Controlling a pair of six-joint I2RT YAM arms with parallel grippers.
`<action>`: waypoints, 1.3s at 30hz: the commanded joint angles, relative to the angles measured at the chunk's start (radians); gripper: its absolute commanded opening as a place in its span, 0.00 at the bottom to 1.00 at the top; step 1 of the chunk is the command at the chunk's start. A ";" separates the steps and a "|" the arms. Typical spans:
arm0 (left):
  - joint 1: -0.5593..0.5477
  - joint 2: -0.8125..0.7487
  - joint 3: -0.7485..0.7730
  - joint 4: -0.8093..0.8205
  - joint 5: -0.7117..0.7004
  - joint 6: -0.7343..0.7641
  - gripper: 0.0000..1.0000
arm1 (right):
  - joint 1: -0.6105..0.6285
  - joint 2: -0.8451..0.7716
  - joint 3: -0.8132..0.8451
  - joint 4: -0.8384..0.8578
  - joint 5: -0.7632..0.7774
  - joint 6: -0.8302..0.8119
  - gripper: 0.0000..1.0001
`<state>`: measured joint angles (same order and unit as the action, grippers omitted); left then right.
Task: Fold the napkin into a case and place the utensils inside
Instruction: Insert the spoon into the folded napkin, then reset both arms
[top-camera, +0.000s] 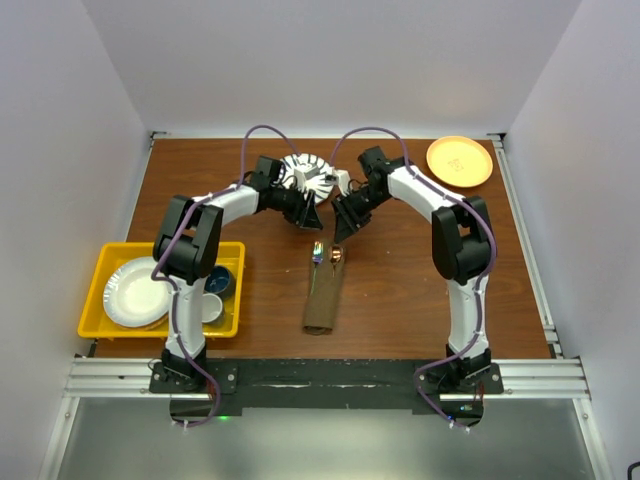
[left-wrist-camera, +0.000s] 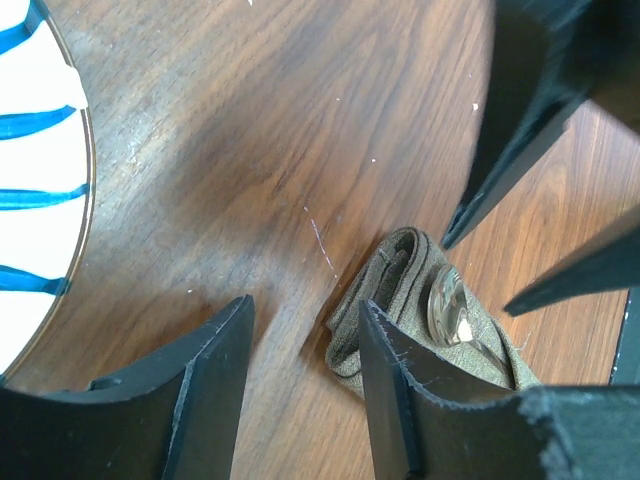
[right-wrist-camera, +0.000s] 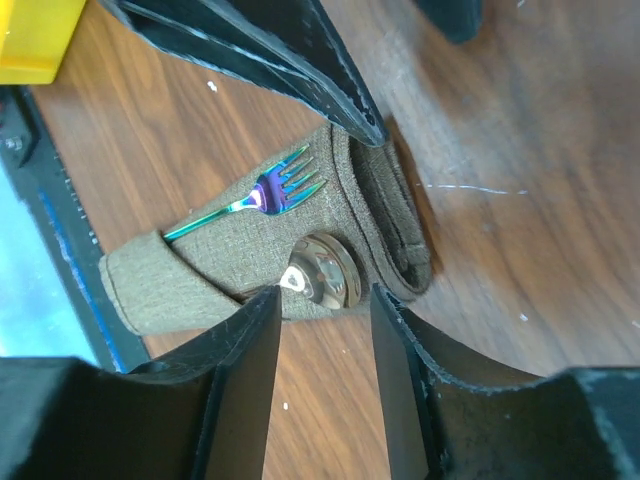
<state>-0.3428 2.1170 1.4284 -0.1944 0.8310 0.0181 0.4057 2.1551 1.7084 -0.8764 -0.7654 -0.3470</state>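
The olive-brown napkin (top-camera: 322, 300) lies at the table's middle, folded into a narrow case. An iridescent fork (top-camera: 318, 252) and a copper-toned spoon (top-camera: 336, 256) stick out of its far end. In the right wrist view the fork (right-wrist-camera: 270, 192) and spoon bowl (right-wrist-camera: 322, 272) rest on the cloth (right-wrist-camera: 190, 275), handles tucked inside. My right gripper (right-wrist-camera: 325, 290) hovers open just above the spoon, holding nothing. My left gripper (left-wrist-camera: 305, 335) is open over bare wood beside the case's rolled end (left-wrist-camera: 385, 275), where the spoon (left-wrist-camera: 447, 305) shows. Both grippers (top-camera: 310, 215) (top-camera: 345, 225) hang just beyond the case.
A striped plate (top-camera: 305, 172) sits right behind the grippers; its rim (left-wrist-camera: 40, 190) fills the left wrist view's left edge. An orange plate (top-camera: 460, 160) is at the far right. A yellow tray (top-camera: 100, 265) with white plates and a blue mug stands at the left.
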 joint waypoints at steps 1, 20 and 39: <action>-0.002 -0.034 -0.003 0.029 -0.003 -0.010 0.52 | 0.013 -0.080 0.007 0.033 0.061 0.022 0.47; 0.088 -0.239 0.343 -0.261 -0.274 0.149 1.00 | -0.280 -0.311 0.195 0.122 0.205 0.192 0.98; 0.235 -0.601 -0.098 -0.399 -0.556 0.119 1.00 | -0.459 -0.932 -0.605 0.215 0.354 0.249 0.98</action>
<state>-0.1001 1.6077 1.4097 -0.6022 0.3252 0.1257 -0.0551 1.3186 1.1755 -0.6865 -0.4385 -0.1280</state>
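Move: The spoon's bowl lies on the open far end of the folded napkin, about 2 cm back from the right hand, 1 cm to its left and 5 cm below; from the left hand it is roughly 6 cm back, 5 cm to the right and 4 cm lower. The fork head sits some 4 cm left of the bowl, level with it. From the right hand, the napkin's middle is about 10 cm back and 4 cm left, the striped plate about 13 cm ahead and 9 cm left. The spoon and napkin are left alone as both empty hands clear away and open fully. Each arcs up about 20 cm while swinging forward, then comes back and sinks part way: the right hand sweeps some 22 cm right, turning clockwise, the left hand nearly 19 cm left, turning counter-clockwise and mostly late, over the table beyond the yellow tray. ##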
